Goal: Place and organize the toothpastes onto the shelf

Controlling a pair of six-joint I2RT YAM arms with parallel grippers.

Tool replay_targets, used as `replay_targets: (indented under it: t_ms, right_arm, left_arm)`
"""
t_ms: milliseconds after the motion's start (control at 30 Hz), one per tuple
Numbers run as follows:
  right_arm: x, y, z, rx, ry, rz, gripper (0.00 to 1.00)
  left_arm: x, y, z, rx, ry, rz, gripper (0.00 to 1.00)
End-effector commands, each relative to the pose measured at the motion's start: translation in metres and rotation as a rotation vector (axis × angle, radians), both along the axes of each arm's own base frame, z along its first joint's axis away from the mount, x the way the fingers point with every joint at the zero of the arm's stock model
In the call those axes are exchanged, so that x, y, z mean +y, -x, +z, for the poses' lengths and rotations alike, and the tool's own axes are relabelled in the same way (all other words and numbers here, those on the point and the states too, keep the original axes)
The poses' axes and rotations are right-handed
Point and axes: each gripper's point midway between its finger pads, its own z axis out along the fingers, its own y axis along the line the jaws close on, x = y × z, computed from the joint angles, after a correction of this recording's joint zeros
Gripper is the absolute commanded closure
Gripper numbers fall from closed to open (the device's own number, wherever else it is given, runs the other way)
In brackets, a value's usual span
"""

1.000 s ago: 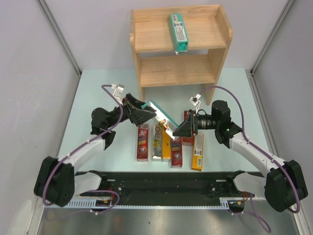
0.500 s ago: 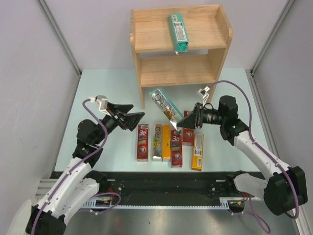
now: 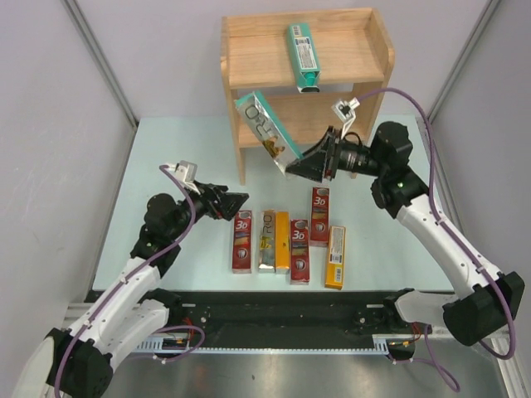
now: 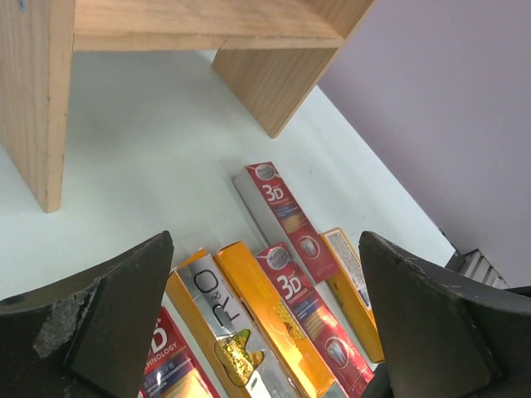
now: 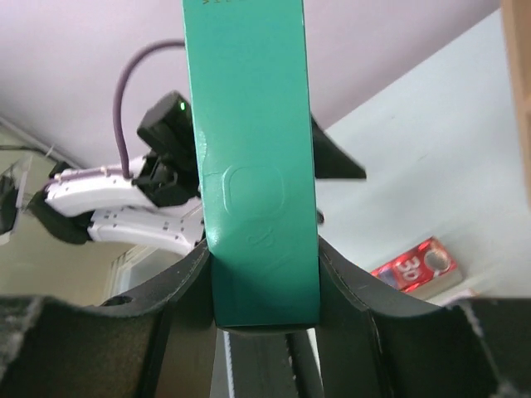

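My right gripper [image 3: 292, 166] is shut on the low end of a teal-and-silver toothpaste carton [image 3: 267, 124], held tilted in the air in front of the shelf's [image 3: 369, 79] lower tier. In the right wrist view the carton's teal side [image 5: 253, 166] fills the gap between the jaws of that gripper [image 5: 265, 290]. A teal carton [image 3: 303, 54] lies on the top tier, overhanging its front edge. My left gripper [image 3: 236, 203] is open and empty, just left of the row of cartons on the table. The left wrist view shows that gripper [image 4: 265, 332] open above a silver carton [image 4: 220, 319].
Several cartons lie side by side on the table: a red 3D one [image 3: 242, 241], a silver one [image 3: 266, 240], an orange one [image 3: 282, 242], two more red ones [image 3: 299, 255] [image 3: 319, 215] and a yellow one [image 3: 335, 257]. The shelf's left leg [image 3: 241, 162] stands behind them.
My right gripper has lifted the teal-and-silver carton up and back toward the shelf. The left arm has pulled away from the carton to the left, its gripper staying open.
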Motion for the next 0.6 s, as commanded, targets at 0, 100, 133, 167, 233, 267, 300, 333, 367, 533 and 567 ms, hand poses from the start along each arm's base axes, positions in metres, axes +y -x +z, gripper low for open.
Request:
replay_targets:
  t_ms: [0, 100, 133, 167, 233, 267, 300, 333, 367, 533, 567]
  right_arm:
    - [0.005, -0.025, 0.069, -0.147, -0.042, -0.141, 0.83]
    - [0.003, -0.048, 0.079, -0.170, 0.021, -0.261, 0.83]
    - [0.003, -0.054, 0.096, -0.191, 0.024, -0.283, 0.83]
    - [0.002, -0.061, 0.102, -0.191, 0.025, -0.303, 0.83]
    - [-0.001, -0.075, 0.125, -0.206, 0.014, -0.355, 0.83]
    - [-0.001, -0.079, 0.132, -0.214, 0.013, -0.368, 0.83]
    - [-0.003, -0.083, 0.142, -0.226, 0.005, -0.388, 0.83]
    - [-0.003, -0.087, 0.154, -0.238, -0.007, -0.393, 0.83]
    - [-0.004, -0.089, 0.163, -0.247, -0.016, -0.399, 0.83]
    - [-0.023, -0.108, 0.192, -0.261, -0.033, -0.475, 0.83]
    - [-0.035, -0.119, 0.198, -0.265, -0.037, -0.525, 0.83]
  left_arm:
    - [0.004, -0.007, -0.016, 0.026, -0.040, 0.022, 0.00]
    - [0.005, -0.009, -0.028, 0.068, -0.069, 0.032, 0.00]
    - [0.005, -0.009, -0.030, 0.074, -0.071, 0.029, 0.00]
    - [0.004, -0.008, -0.032, 0.077, -0.072, 0.024, 0.00]
    - [0.003, -0.007, -0.037, 0.090, -0.072, 0.016, 0.00]
    - [0.003, -0.007, -0.040, 0.102, -0.073, 0.018, 0.00]
    - [0.003, -0.007, -0.041, 0.103, -0.075, 0.016, 0.00]
    - [0.003, -0.007, -0.042, 0.106, -0.076, 0.016, 0.00]
    - [0.003, -0.007, -0.045, 0.114, -0.078, 0.016, 0.00]
    - [0.003, -0.005, -0.051, 0.126, -0.080, 0.013, 0.00]
    - [0.002, -0.003, -0.053, 0.129, -0.081, 0.005, 0.00]
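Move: The right hand still grips the silver-and-teal toothpaste. The top shelf's middle lies about 21 cm ahead of it, 1 cm right and roughly 1 cm higher; the teal toothpaste there is some 22 cm ahead, 1 cm right and 3 cm up, the lower shelf's middle 22 cm straight ahead and 18 cm down. The empty left hand has the leftmost red toothpaste level with it, 2 cm right and 22 cm below; the silver toothpaste is level with it, 9 cm right. Up and forward together, the right hand sweeps the gripped toothpaste from in front of the shelf unit towards the top shelf, rising about 17 cm and reaching some 10 cm out while the wrist swings clockwise by roughly 20 degrees and tilts; its fingers keep their hold. Meanwhile the left hand sinks about 5 cm towards the leftmost red toothpaste, fingers wide open, tipping down slightly and touching nothing. ##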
